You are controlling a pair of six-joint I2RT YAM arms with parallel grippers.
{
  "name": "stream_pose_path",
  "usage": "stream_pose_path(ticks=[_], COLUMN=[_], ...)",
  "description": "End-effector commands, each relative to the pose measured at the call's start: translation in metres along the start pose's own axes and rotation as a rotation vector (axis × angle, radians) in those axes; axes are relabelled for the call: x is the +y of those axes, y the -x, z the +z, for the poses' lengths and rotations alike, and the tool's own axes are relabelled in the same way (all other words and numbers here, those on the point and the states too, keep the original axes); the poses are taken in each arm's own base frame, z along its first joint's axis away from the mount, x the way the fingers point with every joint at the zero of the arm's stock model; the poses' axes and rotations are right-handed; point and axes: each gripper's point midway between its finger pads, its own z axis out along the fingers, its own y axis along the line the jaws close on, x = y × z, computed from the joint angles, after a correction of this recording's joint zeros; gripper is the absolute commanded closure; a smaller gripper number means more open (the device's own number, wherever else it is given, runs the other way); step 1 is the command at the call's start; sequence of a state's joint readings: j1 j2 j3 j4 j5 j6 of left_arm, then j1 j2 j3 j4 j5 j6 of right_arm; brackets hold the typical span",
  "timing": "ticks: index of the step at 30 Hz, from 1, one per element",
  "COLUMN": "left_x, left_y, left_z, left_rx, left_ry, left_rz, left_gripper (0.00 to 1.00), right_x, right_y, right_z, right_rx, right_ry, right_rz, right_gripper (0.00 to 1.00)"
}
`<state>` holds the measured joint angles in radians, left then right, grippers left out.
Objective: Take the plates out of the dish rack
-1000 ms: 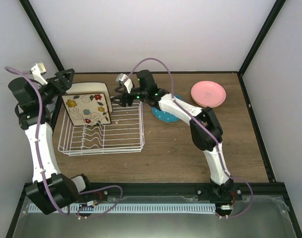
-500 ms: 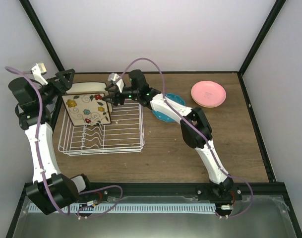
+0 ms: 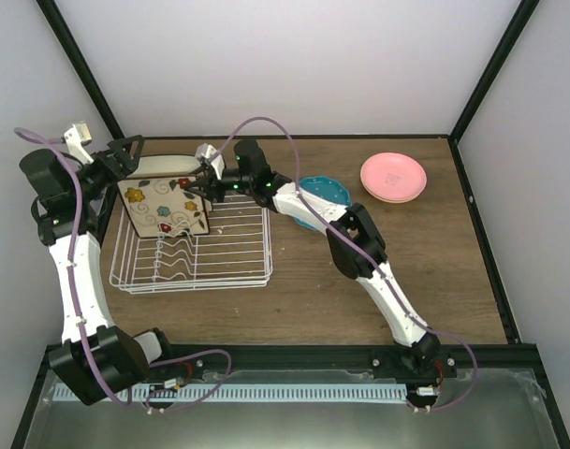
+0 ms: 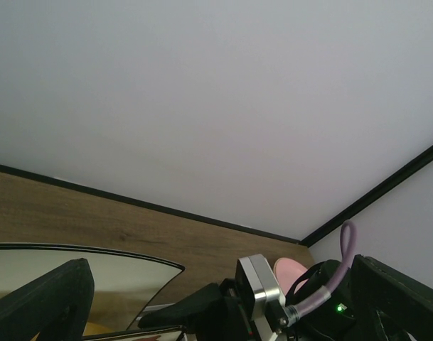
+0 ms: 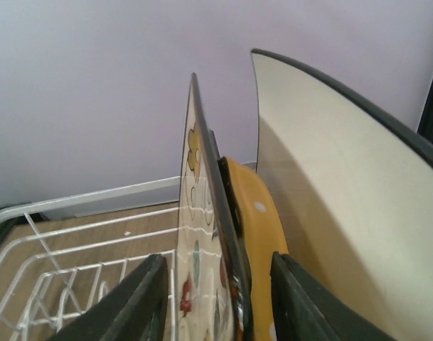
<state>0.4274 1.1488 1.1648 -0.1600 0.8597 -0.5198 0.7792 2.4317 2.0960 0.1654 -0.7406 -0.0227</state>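
The white wire dish rack (image 3: 224, 254) holds three plates standing on edge. In front is a square cream flowered plate (image 3: 163, 206) (image 5: 195, 213), behind it a dotted orange plate (image 5: 262, 227), then a plain cream square plate (image 3: 168, 166) (image 5: 344, 177). My right gripper (image 3: 203, 186) (image 5: 216, 263) is open and straddles the right edge of the flowered and orange plates, with gaps showing at both fingers. Over the rack's far left corner, my left gripper (image 3: 125, 154) (image 4: 222, 264) is open and holds nothing. A teal plate (image 3: 324, 190) lies on the table, partly under the right arm.
At the back right of the table (image 3: 378, 281) a pink plate (image 3: 393, 175) (image 4: 287, 268) lies on a pale-orange one. Black frame posts (image 3: 486, 79) and pale walls close in the back and sides. The right arm reaches across the table's middle.
My right gripper has moved left from the rack's back right onto the flowered plate's edge, and its jaws have narrowed. The left arm has barely shifted.
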Motion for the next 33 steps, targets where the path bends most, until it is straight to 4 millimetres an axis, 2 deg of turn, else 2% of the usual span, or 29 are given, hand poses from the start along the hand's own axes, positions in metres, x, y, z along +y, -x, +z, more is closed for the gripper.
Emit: stream_pose_path(ticks=[1, 5, 9, 14, 21, 27, 33], left_x=[-0.008, -0.007, -0.007, -0.007, -0.015, -0.033, -0.042], left_y=[0.0, -0.001, 0.0, 0.003, 0.013, 0.034, 0.046], left_z=[-0.002, -0.002, -0.002, -0.002, -0.003, -0.007, -0.009], left_rx=[-0.001, -0.002, -0.006, -0.013, -0.03, -0.063, -0.083], left_ry=[-0.026, -0.024, -0.025, -0.024, -0.035, -0.059, -0.076], left_rz=[0.026, 0.027, 0.026, 0.027, 0.031, 0.058, 0.064], left_gripper=[0.0, 0.0, 0.0, 0.0, 0.0, 0.0, 0.0], right_x=[0.011, 0.012, 0.015, 0.021, 0.029, 0.031, 0.03], right_y=[0.032, 0.029, 0.028, 0.04, 0.081, 0.129, 0.156], right_z=[0.008, 0.008, 0.006, -0.003, -0.022, -0.053, -0.089], right_rx=[-0.085, -0.084, -0.085, -0.114, -0.197, -0.272, -0.303], right_ry=[0.038, 0.045, 0.048, 0.036, 0.015, 0.002, -0.028], right_rz=[-0.045, -0.041, -0.044, -0.063, -0.115, -0.154, -0.181], right_gripper=[0.66, 0.89, 0.99, 0.99, 0.99, 0.99, 0.99])
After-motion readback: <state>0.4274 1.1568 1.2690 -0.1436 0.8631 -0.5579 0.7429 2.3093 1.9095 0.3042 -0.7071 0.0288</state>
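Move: The flowered square plate stands upright with its right edge already between the open fingers of the right hand; its middle lies about 10 cm left, 1 cm back and 6 cm below. Close beyond stands an orange plate, some 9 cm left, 2 cm ahead and 8 cm below, then the cream plate about 10 cm left and 7 cm ahead, 5 cm below. The rack's middle is roughly 9 cm back, 5 cm left, 18 cm below. From the left hand the flowered plate lies about 7 cm right, 2 cm ahead, 23 cm below. The right hand first all but stays in place while its half-open fingers shut, one in front of and one behind the flowered plate's right edge, and pinch it; keeping that grip it eases up about 2 cm and then draws off to the right some 3 cm, quickest at the end, pulling the plate away from the left side of the rack. The open left hand, touching nothing, waits above and late on rises straight up about 5 cm, away from the plates. ##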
